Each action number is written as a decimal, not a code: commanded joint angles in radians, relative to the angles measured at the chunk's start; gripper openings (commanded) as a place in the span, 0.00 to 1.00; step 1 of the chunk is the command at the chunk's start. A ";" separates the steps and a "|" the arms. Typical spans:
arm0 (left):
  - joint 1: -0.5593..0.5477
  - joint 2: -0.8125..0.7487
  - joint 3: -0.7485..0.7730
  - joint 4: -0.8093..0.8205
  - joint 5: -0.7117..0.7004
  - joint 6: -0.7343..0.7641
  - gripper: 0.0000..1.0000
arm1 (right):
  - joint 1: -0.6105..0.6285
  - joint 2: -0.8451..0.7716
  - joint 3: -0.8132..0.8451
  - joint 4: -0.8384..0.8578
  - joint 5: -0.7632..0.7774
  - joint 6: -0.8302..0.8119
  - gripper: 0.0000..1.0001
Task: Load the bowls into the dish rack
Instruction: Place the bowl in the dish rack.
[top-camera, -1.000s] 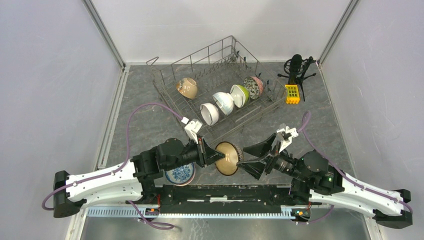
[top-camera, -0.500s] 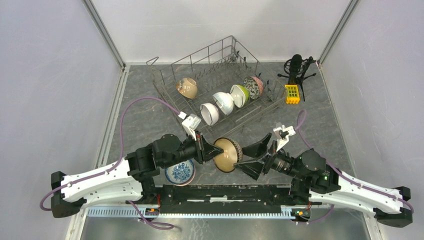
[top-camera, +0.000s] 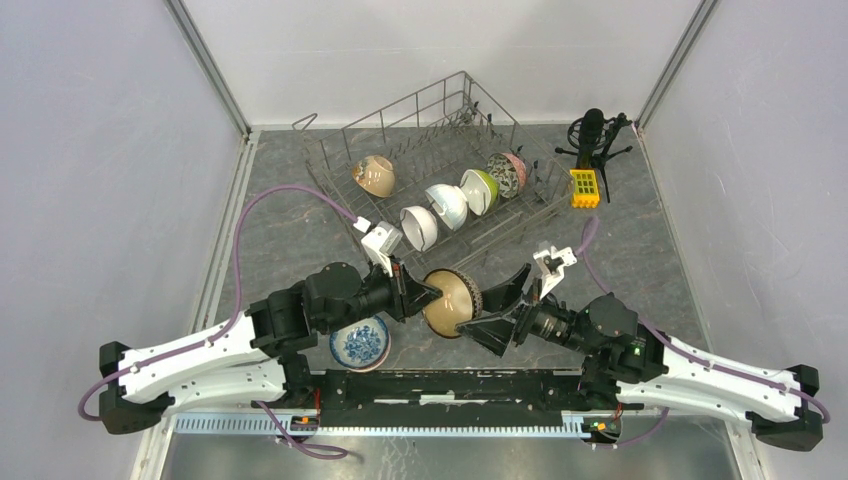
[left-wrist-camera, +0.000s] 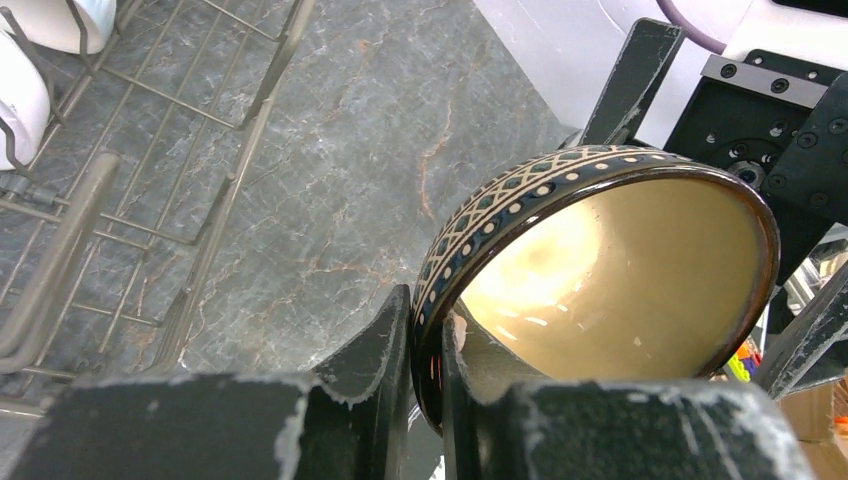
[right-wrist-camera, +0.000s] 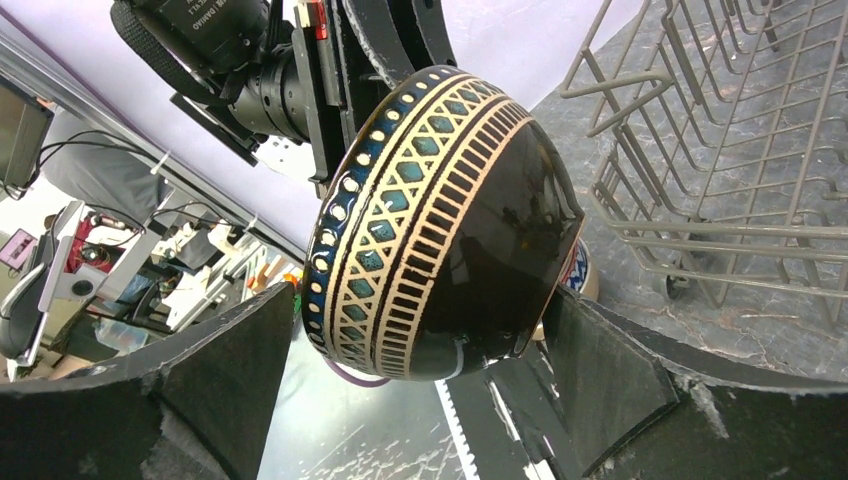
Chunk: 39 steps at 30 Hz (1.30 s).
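Observation:
A dark brown bowl (top-camera: 450, 303) with a patterned band and cream inside hangs on its side above the table. My left gripper (top-camera: 425, 297) is shut on its rim (left-wrist-camera: 425, 305), one finger inside and one outside. My right gripper (top-camera: 478, 315) is open, its fingers either side of the bowl's (right-wrist-camera: 450, 210) foot without touching. The dish rack (top-camera: 395, 112) holds a tan bowl (top-camera: 374, 176), two white bowls (top-camera: 419, 227), a lime green one (top-camera: 479, 190) and a speckled one (top-camera: 507, 173). A blue-and-white bowl (top-camera: 360, 343) sits on the table under my left arm.
A microphone on a tripod (top-camera: 592, 135) and a yellow block (top-camera: 584, 187) stand right of the rack. The rack's near wire corner (right-wrist-camera: 640, 230) lies just beyond the held bowl. A black rail (top-camera: 450, 385) runs along the near edge. Walls close in both sides.
My left gripper has carried the brown bowl a little up and away from the near edge. My right gripper has moved left, so its open fingers now flank the bowl.

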 joint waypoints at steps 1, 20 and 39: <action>0.001 -0.019 0.065 0.053 -0.053 0.037 0.02 | 0.003 -0.004 0.036 0.084 0.035 0.010 0.96; 0.002 -0.026 0.093 -0.016 -0.131 0.051 0.02 | 0.004 0.065 0.027 0.205 0.065 0.035 0.89; 0.001 -0.016 0.115 -0.046 -0.148 0.058 0.02 | 0.004 0.093 -0.004 0.302 0.110 0.061 0.65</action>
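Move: My left hand holds the brown bowl by its rim; the bowl's middle lies about 4 cm right and 2 cm back of that grip. My wide-open right hand straddles its far side, the bowl's middle some 3 cm left and 1 cm ahead. From my left hand, the white bowl in the rack sits roughly 10 cm ahead, 2 cm left and 18 cm below; the blue bowl, 13 cm back, 15 cm left and 22 cm below. I start closing my right fingers around the outside of the brown bowl, bringing them in about a fifth of their gap while that hand goes forward about 2.5 cm and up 2 cm, rolling its left side up and turning slightly clockwise. My left hand keeps its rim pinch and carries the bowl some 2 cm left and 1.5 cm forward, turning about 5 degrees counter-clockwise. ##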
